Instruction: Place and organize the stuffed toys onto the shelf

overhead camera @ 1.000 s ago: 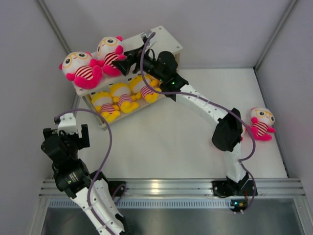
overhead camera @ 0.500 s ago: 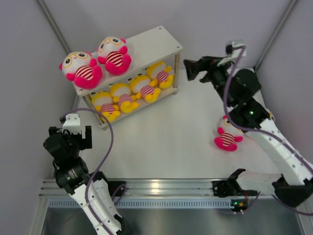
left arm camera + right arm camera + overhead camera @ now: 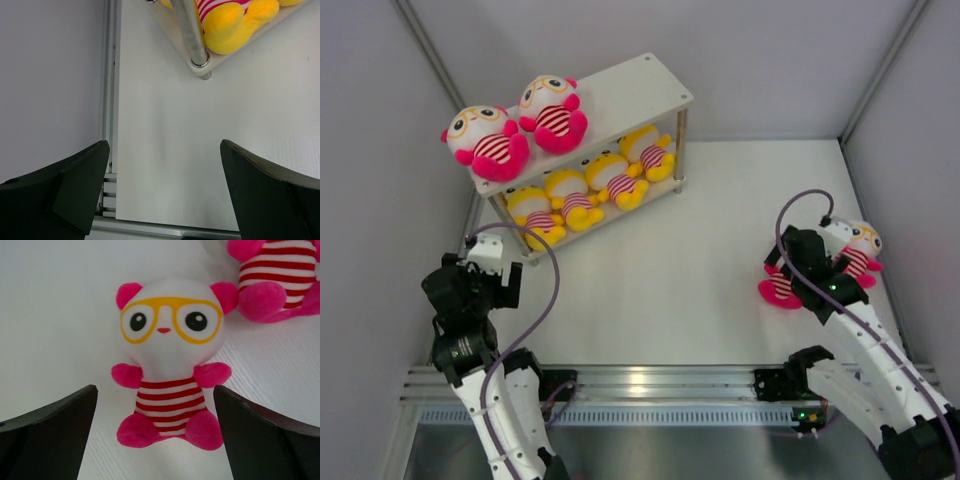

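The white shelf (image 3: 630, 95) stands at the back left. Two pink stuffed toys (image 3: 485, 140) (image 3: 552, 105) sit on the left half of its top board, and several yellow ones (image 3: 610, 180) line the lower board. At the right, my right gripper (image 3: 792, 272) hangs open over a pink toy (image 3: 780, 288) lying on the table. In the right wrist view that toy (image 3: 170, 345) lies face up between the spread fingers of the gripper (image 3: 155, 390), untouched. A second pink toy (image 3: 860, 250) (image 3: 272, 285) lies just beyond it. My left gripper (image 3: 485, 270) (image 3: 164, 145) is open and empty near the shelf's front left corner (image 3: 200, 67).
Grey walls close in the table on the left, back and right. An aluminium rail (image 3: 650, 380) runs along the near edge, and a rail (image 3: 107, 75) follows the left wall. A yellow toy's foot (image 3: 235, 22) overhangs the shelf's lower board beside the corner post (image 3: 190, 30).
My right arm has pulled back from the shelf, swung right and come down over the pink toy, its jaws fully spread. A fourth yellow toy now shows on the lower board. The left arm has shifted slightly.
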Tool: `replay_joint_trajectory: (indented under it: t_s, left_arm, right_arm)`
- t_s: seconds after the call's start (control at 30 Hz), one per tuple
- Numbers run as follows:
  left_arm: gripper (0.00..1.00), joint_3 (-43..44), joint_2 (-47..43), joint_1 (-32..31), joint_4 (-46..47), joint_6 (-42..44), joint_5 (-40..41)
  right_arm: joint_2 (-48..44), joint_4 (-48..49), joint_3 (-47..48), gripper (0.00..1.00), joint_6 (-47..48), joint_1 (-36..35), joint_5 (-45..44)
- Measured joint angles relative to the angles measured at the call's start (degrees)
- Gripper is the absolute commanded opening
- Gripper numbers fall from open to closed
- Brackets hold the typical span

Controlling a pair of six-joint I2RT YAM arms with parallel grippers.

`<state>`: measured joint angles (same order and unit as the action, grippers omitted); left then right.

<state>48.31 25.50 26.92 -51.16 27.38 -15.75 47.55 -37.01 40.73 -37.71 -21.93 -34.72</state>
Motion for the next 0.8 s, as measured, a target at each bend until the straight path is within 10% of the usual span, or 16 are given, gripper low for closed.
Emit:
replay_joint_trajectory:
  t_s: [0.47,0.7,0.8]
  left_arm:
    - [0.99,0.5,-0.9,-3.0,-0.1,0.0,4.2]
    - [0.99,2.9,-0.8,-3.0,-0.3,0.0,5.3]
    - [0.99,4.6,-0.3,-3.0,-0.5,0.0,5.3]
  right_arm:
    - [8.4,5.9,-11.9,0.96,-6.9,12.3,13.5]
    - [13.2,14.8,-13.7,0.08,-3.1,12.4,21.6]
    - [11.6,16.4,-13.3,0.0,-0.7,12.2,24.4]
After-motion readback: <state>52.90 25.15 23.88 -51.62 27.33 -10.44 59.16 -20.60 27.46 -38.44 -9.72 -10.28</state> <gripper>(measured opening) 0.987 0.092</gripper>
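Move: The pink panda toy the right hand goes for lies almost straight beneath it, about 12 cm down, 2 cm to its right and 1 cm nearer the base, lying face up. The second pink panda is some 18 cm to the right of the hand and 2 cm ahead, at the same level. From the left hand the same toy lies far off, roughly 65 cm to the right, about 5 cm ahead and 20 cm down. The right fingers shut on the near pink panda's upper body, just under its head, and pinch it. The hand first sinks about 12 cm with a small swing right, its fingers tipping down some 15 degrees; it then works back left and, as the fingers close, moves slightly forward and lifts a little over a centimetre. The empty left hand rises about 3 cm, fingers still open. ##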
